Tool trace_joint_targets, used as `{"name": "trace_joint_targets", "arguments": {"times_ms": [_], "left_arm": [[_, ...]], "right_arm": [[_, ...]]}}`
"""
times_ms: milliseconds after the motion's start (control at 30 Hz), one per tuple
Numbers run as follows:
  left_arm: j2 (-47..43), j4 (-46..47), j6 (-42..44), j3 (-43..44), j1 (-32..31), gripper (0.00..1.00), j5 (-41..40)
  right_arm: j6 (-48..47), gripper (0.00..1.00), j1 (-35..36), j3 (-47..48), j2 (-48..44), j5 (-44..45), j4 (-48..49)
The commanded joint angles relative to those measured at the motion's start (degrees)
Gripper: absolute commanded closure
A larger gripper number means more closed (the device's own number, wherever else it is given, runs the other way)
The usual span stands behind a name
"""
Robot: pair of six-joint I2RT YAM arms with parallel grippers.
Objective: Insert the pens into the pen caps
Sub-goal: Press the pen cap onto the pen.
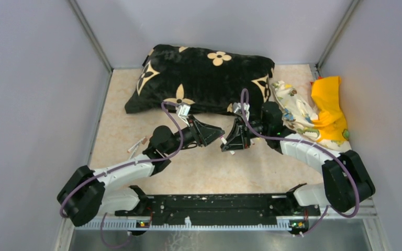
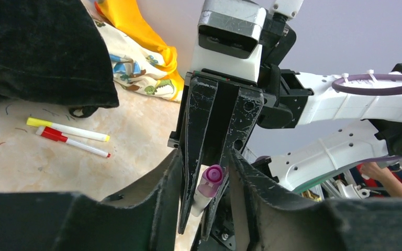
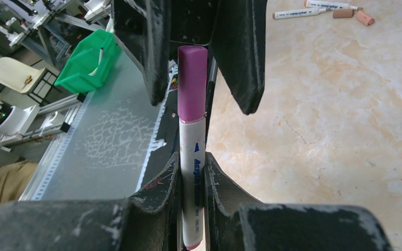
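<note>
My right gripper [image 3: 192, 159] is shut on a white pen [image 3: 193, 167], and a purple cap [image 3: 192, 83] sits on the pen's far end. My left gripper [image 3: 201, 104] faces it with one finger on each side of that cap, a narrow gap showing on both sides, so it is open. In the left wrist view the cap's round end [image 2: 213, 175] points at the camera between the right gripper's fingers. From above, both grippers meet at mid-table: left [image 1: 221, 135], right [image 1: 228, 145]. A yellow-ended pen [image 2: 68, 129] and a red-ended pen [image 2: 73, 141] lie on the table.
A big black flowered cushion [image 1: 204, 78] lies right behind the grippers. Patterned cloth [image 1: 293, 110] and yellow cloth [image 1: 330, 104] are heaped at the back right. Two more pens [image 3: 314, 9] and loose pinkish caps [image 3: 365, 18] lie on the left of the table, near the left arm.
</note>
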Motion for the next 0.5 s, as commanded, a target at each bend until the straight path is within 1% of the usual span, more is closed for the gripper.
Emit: {"name": "trace_joint_targets", "arguments": {"times_ms": [0, 33, 67, 233, 367, 467], "left_arm": [[1.99, 3.95, -1.55, 1.16, 0.25, 0.63, 3.98], [2.29, 4.15, -1.71, 1.19, 0.25, 0.66, 4.21], [2.54, 4.29, -1.80, 1.12, 0.25, 0.74, 4.34], [3.46, 4.29, -1.78, 0.76, 0.21, 1.00, 6.36], [5.07, 3.42, -0.26, 0.75, -0.92, 1.00, 9.79], [7.20, -1.32, 2.40, 1.56, -2.73, 1.00, 13.17]], "right_arm": [[-0.75, 1.00, 0.13, 2.81, 0.33, -0.45, 1.01], [-0.66, 1.00, 0.12, 2.81, 0.27, -0.38, 1.01], [-0.55, 1.00, 0.09, 2.81, 0.27, -0.30, 1.06], [1.22, 1.00, 0.13, 3.19, 0.12, 1.03, 1.52], [2.72, 1.00, 0.11, 3.66, -0.72, 2.24, 2.24], [3.15, 1.00, -0.39, 3.81, -2.02, 2.12, 2.94]]}}
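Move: The pink cap, already on the pen that the right hand holds, sits between the left hand's open fingers, about 1 cm to the right and 1 cm below its hand point. From the right hand the cap is roughly 3 cm ahead, 2 cm left and 5 cm up. The red-capped pen lies on the table some 6 cm ahead, 13 cm right and 22 cm below the left hand, with the yellow-capped pen a centimetre or two beyond it. The left fingers shut from half open and pinch the pink cap from both sides, while the hand eases about 1.5 cm right, slightly back and down towards the right hand and its wrist swings some 5 degrees clockwise. The right hand stays in place and keeps its grip on the white barrel. ##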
